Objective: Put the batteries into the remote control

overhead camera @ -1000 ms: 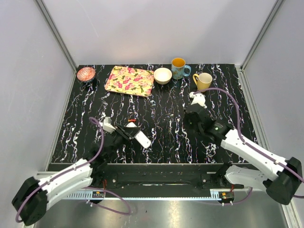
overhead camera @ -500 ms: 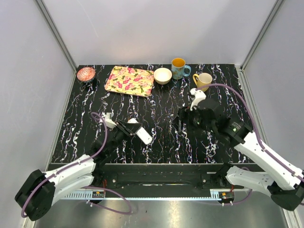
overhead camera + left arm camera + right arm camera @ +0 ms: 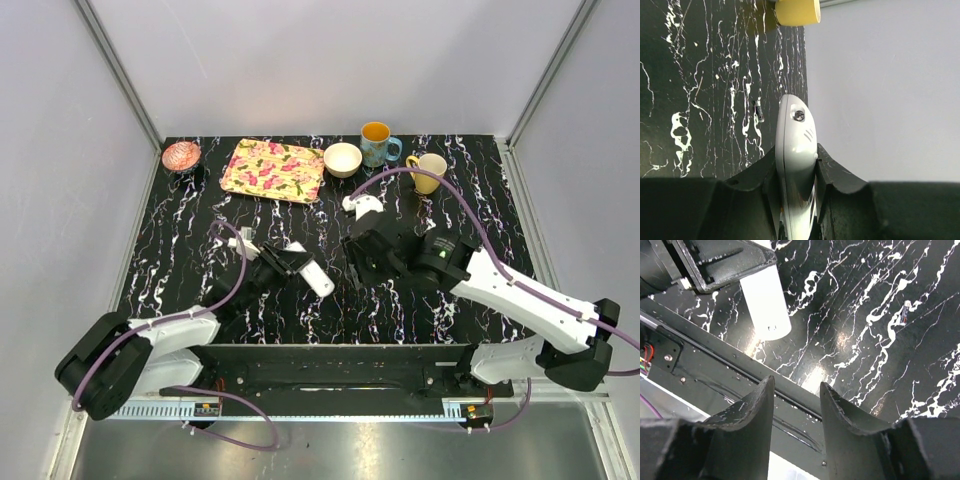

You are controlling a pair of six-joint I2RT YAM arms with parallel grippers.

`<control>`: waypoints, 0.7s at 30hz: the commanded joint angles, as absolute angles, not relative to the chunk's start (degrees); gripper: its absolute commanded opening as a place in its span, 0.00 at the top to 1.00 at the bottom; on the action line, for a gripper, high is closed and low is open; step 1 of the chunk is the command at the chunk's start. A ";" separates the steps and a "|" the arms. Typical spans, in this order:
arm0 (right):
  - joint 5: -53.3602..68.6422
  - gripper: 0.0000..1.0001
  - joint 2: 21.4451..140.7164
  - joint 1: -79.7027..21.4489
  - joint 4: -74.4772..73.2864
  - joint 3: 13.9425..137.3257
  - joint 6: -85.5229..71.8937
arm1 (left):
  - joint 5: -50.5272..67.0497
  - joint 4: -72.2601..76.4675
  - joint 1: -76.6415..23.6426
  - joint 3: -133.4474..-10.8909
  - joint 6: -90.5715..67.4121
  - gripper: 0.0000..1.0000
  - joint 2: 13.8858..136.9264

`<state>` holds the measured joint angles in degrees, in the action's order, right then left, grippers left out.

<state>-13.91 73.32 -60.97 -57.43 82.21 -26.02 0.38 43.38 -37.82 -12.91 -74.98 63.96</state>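
Note:
The remote control (image 3: 312, 276), a slim white bar, is clamped on edge between my left gripper's (image 3: 288, 263) fingers and held just over the black marble table (image 3: 330, 215). In the left wrist view the remote control (image 3: 796, 135) sticks out past the left gripper (image 3: 796, 148), rounded end forward. My right gripper (image 3: 356, 262) is close to the remote's right, open and empty. In the right wrist view the right gripper (image 3: 796, 381) hangs over the table's front rail, with the remote control (image 3: 765, 305) ahead to the left. One small battery (image 3: 905, 311) lies on the table; the same battery (image 3: 759, 111) shows beyond the remote.
Along the back of the table stand a pink dish (image 3: 181, 155), a floral tray (image 3: 272, 168), a white bowl (image 3: 343, 159), a blue mug (image 3: 377, 143) and a yellow mug (image 3: 428, 170). Grey walls close in both sides. A black metal rail (image 3: 740, 375) runs along the near edge.
My right arm has swung left from beside the yellow mug to just right of the remote, and its jaws have opened. The left gripper has carried the remote slightly right and farther in.

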 commanded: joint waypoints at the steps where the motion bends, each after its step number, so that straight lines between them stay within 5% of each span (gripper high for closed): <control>1: -19.94 1.00 73.83 -63.54 -59.41 83.50 -28.83 | 4.66 55.72 -37.62 -15.12 -78.49 1.00 66.79; 4: -20.74 1.00 72.87 -63.81 -57.84 81.92 -29.53 | 4.66 55.55 -37.62 -15.03 -78.31 1.00 66.45; 5: -21.35 0.90 72.69 -63.81 -57.57 81.22 -29.97 | 4.57 55.37 -37.62 -14.77 -78.31 1.00 66.10; 6: -22.05 0.58 72.42 -63.90 -57.31 80.78 -30.49 | 4.31 55.11 -37.70 -14.68 -78.14 1.00 65.66; 9: -25.65 0.17 71.11 -63.81 -55.29 77.97 -31.37 | 3.69 53.62 -37.71 -13.98 -77.78 1.00 63.99; 11: -29.69 0.01 69.44 -63.90 -52.48 74.56 -31.82 | 3.60 52.74 -37.62 -13.28 -77.26 1.00 62.67; 21: -43.41 0.04 68.47 -63.37 -47.02 70.92 -36.39 | 2.99 49.66 -37.62 -10.55 -77.26 1.00 58.54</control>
<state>-34.24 69.19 -63.59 -50.48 69.84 -33.89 3.03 47.42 -37.82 -10.96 -77.06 60.84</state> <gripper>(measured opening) 0.991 0.300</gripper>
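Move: The dark battery lies loose on the table, roughly 9 cm ahead of the empty right hand, 10 cm to its right and some 22 cm below. The remote control, held by the left hand, is about 10 cm left of the right hand, 5 cm ahead and 12 cm lower; the red battery lies 19 cm left, 12 ahead and 23 below. From the left hand, the dark battery is about 25 cm right, 4 ahead and 13 below. The left fingers keep their pinch on the remote control while that hand lifts it about 2 cm and eases slightly back. The right hand, touching nothing visible, first dips slightly, then swings right, forward and down, some 5 cm in all, away from the remote and towards the dark battery, turning about 15 degrees clockwise and tipping a little upward as its fingers spread from half open to fully wide. ##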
